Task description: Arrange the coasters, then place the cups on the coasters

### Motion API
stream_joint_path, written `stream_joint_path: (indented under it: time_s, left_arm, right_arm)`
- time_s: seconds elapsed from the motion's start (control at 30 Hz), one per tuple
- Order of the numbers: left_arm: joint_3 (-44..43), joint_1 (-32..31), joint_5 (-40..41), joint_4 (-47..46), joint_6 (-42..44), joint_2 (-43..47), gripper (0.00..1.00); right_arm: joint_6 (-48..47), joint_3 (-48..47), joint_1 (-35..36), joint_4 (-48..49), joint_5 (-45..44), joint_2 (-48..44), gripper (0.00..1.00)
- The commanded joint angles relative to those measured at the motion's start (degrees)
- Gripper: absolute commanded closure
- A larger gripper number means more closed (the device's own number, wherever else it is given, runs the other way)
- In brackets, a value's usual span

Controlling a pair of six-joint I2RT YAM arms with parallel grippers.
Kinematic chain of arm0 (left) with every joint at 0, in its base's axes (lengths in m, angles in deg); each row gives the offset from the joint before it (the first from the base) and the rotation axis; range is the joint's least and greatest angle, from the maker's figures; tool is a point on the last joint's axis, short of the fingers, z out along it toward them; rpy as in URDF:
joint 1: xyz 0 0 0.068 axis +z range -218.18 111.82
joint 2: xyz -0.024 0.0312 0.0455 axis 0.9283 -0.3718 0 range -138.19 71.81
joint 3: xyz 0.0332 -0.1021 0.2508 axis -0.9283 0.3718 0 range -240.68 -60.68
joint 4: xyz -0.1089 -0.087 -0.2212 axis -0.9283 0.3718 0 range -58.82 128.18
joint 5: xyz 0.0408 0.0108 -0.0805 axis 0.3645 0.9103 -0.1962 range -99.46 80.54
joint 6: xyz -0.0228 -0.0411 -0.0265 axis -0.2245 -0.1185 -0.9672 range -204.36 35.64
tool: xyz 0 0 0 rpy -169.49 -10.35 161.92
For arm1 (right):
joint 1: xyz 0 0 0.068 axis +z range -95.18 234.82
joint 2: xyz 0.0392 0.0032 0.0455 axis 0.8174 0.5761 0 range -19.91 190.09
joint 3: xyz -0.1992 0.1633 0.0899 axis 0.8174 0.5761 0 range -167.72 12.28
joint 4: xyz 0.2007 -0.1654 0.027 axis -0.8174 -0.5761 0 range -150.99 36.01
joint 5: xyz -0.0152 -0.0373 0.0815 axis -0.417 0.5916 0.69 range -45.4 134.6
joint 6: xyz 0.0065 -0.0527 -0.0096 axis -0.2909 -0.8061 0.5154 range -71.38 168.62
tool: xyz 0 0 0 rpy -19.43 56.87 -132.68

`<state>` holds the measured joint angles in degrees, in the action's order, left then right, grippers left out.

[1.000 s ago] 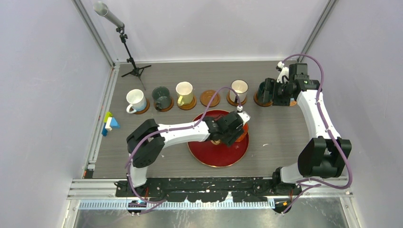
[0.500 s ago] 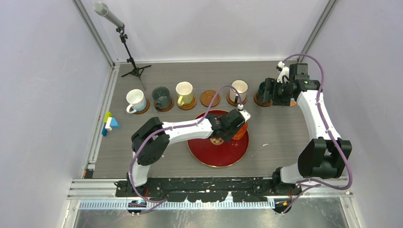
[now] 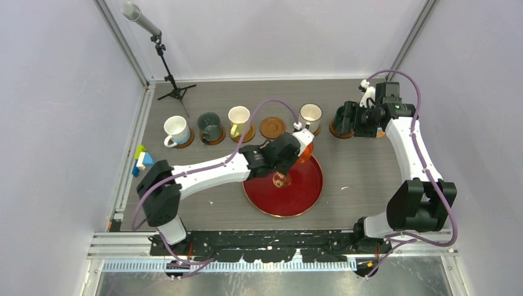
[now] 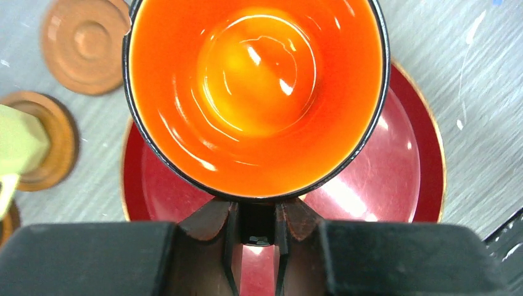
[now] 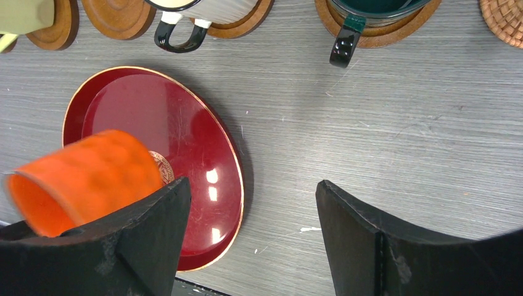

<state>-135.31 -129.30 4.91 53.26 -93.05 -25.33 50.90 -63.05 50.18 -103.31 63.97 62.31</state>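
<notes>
My left gripper (image 3: pixel 296 152) is shut on the handle of the orange cup (image 3: pixel 303 148), which hangs over the far edge of the dark red tray (image 3: pixel 290 200). In the left wrist view the cup's mouth (image 4: pixel 256 92) fills the frame, with the handle pinched between the fingers (image 4: pixel 229 225). One bare coaster (image 3: pixel 272 127) lies in the back row, just beyond the held cup. White (image 3: pixel 177 131), grey-green (image 3: pixel 210 126), pale yellow (image 3: pixel 238 119) and cream (image 3: pixel 310 115) cups stand on coasters. My right gripper (image 3: pixel 356 120) stands open beside the dark teal cup (image 3: pixel 341 117).
A microphone stand (image 3: pixel 174 91) sits at the back left, and coloured blocks (image 3: pixel 141 160) lie near the left rail. A woven disc (image 5: pixel 506 18) shows at the top right of the right wrist view. Bare table (image 5: pixel 382 123) lies between the tray and the teal cup.
My left gripper closed on the orange cup's handle, lifted it off the tray and carried it back and left toward the cup row. The right arm stayed still.
</notes>
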Motion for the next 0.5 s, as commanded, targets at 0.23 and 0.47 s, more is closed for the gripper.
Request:
stream_joint_path:
  time_s: [0.23, 0.47]
  left_arm:
    - [-7.1, 9.2, 3.4, -6.7, 0.3, 4.0, 1.0]
    - [-10.9, 15.2, 1.5, -7.9, 0.9, -0.8, 1.0]
  right_arm:
    - [0.4, -4.1, -0.4, 1.3, 2.1, -0.4, 0.21]
    - [0.4, -4.9, -0.4, 1.3, 2.7, 0.5, 0.21]
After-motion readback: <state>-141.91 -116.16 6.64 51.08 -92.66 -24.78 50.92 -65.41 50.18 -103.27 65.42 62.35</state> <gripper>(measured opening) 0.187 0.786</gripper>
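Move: The left hand already holds the orange cup by its handle above the tray. The empty coaster it is bound for lies about 22 cm ahead, 8 cm to the left and 11 cm below. The yellow cup sits some 10 cm left of that coaster, the white cup about 11 cm right of it and level with it; the tray's middle is 5 cm ahead and 5 cm left of the hand. From the right hand, the coaster is roughly 14 cm ahead, 26 cm left and 16 cm below. Keeping its pinch on the orange cup's handle, the left hand carries the cup off the tray area towards the empty coaster between the yellow and white cups. It rises quickly at first, then sweeps forward and leftward while climbing more gently, about 10 cm forward, 6 cm up and 5 cm left in all. The wrist swings some 15 degrees counter-clockwise and tips up slightly. ##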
